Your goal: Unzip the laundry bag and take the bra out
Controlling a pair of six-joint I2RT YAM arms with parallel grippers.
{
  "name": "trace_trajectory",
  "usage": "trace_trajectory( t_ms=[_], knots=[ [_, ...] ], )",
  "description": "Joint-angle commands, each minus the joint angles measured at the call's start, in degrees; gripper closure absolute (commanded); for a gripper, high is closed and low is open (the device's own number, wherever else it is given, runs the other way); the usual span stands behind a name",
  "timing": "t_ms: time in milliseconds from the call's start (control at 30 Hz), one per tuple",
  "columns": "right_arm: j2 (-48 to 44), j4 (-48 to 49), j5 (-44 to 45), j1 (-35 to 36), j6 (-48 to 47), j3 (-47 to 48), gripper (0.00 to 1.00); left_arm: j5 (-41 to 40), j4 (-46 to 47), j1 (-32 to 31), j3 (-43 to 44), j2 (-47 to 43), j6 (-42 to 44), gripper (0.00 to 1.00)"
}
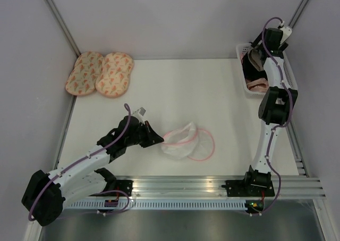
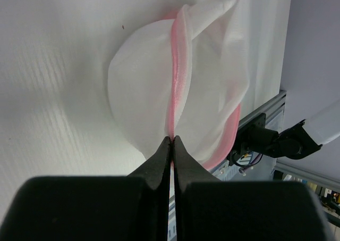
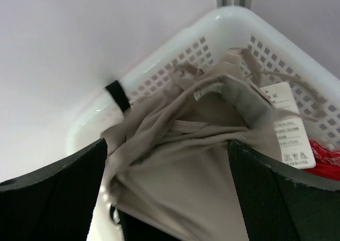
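Observation:
The laundry bag (image 1: 183,141), white mesh with pink trim, lies on the table's near middle, gaping and slack. My left gripper (image 1: 158,139) sits at its left edge. In the left wrist view that gripper (image 2: 173,139) is shut on the pink trim of the laundry bag (image 2: 149,86). The taupe bra (image 3: 196,166) lies crumpled in a white basket (image 3: 175,44) at the far right. My right gripper (image 3: 167,145) hangs over it, open, with a finger on each side of the loose fabric. From above, the bra (image 1: 255,58) shows under the right gripper (image 1: 258,53).
Two peach patterned pads (image 1: 101,73) lie at the far left of the table. The white basket (image 1: 242,52) also holds a pink garment (image 1: 258,85) and a red one (image 3: 324,156). Grey walls close in the back and sides.

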Motion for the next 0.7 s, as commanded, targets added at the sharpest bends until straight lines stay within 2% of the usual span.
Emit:
trace_trajectory(
  t_ms=[0, 100, 233, 333, 367, 400, 433, 467, 533, 567, 667],
  knots=[
    [-12.16, 3.61, -2.94, 1.01, -1.55, -0.2, 0.02, -1.26, 0.59, -0.03, 0.35, -1.21, -0.14, 0.98],
    [-20.59, 4.32, -0.48, 2.67, -3.65, -4.77, 0.02, -1.43, 1.11, -0.03, 0.18, -1.48, 0.03, 0.98],
    [-30.37, -1.38, 7.76, 9.16, -4.54, -10.05, 0.02, -1.78, 1.2, -0.03, -0.17, -1.92, 0.21, 0.98],
    [-40.29, -1.14, 9.46, 16.62, -3.31, -23.3, 0.02, -2.49, 1.2, 0.05, -0.44, -3.49, 0.04, 0.98],
    [-45.72, 0.44, 10.16, 18.57, -3.31, -31.69, 0.02, -2.57, 1.38, 0.05, -0.35, -4.28, -0.14, 0.98],
    [-48.56, 1.32, 11.64, 20.76, -2.96, -36.04, 0.02, -2.75, 1.2, 0.14, 0.0, -5.95, -0.23, 0.98],
    [-51.37, 2.73, 12.62, 25.14, -2.61, -40.43, 0.02, -2.49, 0.94, 0.4, 0.61, -6.83, 0.21, 0.98],
    [-56.53, 3.96, 13.76, 27.09, -2.61, -48.22, 0.02, -2.4, 0.07, 0.49, 2.97, -7.71, 0.65, 0.98],
    [-60.96, 4.58, 16.4, 32.09, -0.6, -54.33, 0.02, -2.66, -1.51, 0.84, 6.75, -9.12, 3.09, 0.98],
    [-64.63, 4.06, 15.8, 32.99, -0.32, -58.89, 0.02, -2.66, -2.39, 0.93, 11.82, -8.95, 4.24, 0.98],
    [-69.66, 1.69, 16.15, 34.67, 0.73, -64.44, 0.02, -1.0, -4.86, 1.2, 22.45, -5.97, 8.46, 0.98]
  ],
)
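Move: In the basket at the far right, the bra that was just dropped lies about 5 cm below the right hand, some 3 cm to its left and 2 cm back. The basket's middle is about 10 cm back and 10 cm below the hand. The laundry bag lies far off, some 48 cm back and 37 cm to the left, about 13 cm lower. The left hand grips the bag's edge; the bag's middle is about 11 cm to its right, 1 cm back and 6 cm below. Backing out of the basket with fingers already wide, the right hand rises some 23 cm, then sweeps about 26 cm back and as far left towards the laundry bag, sinking some 9 cm at the end and swinging its fingers leftward. The shut left hand keeps its pinch on the bag's edge and, mostly late, lifts it about 10 cm, fingers tipping up. ##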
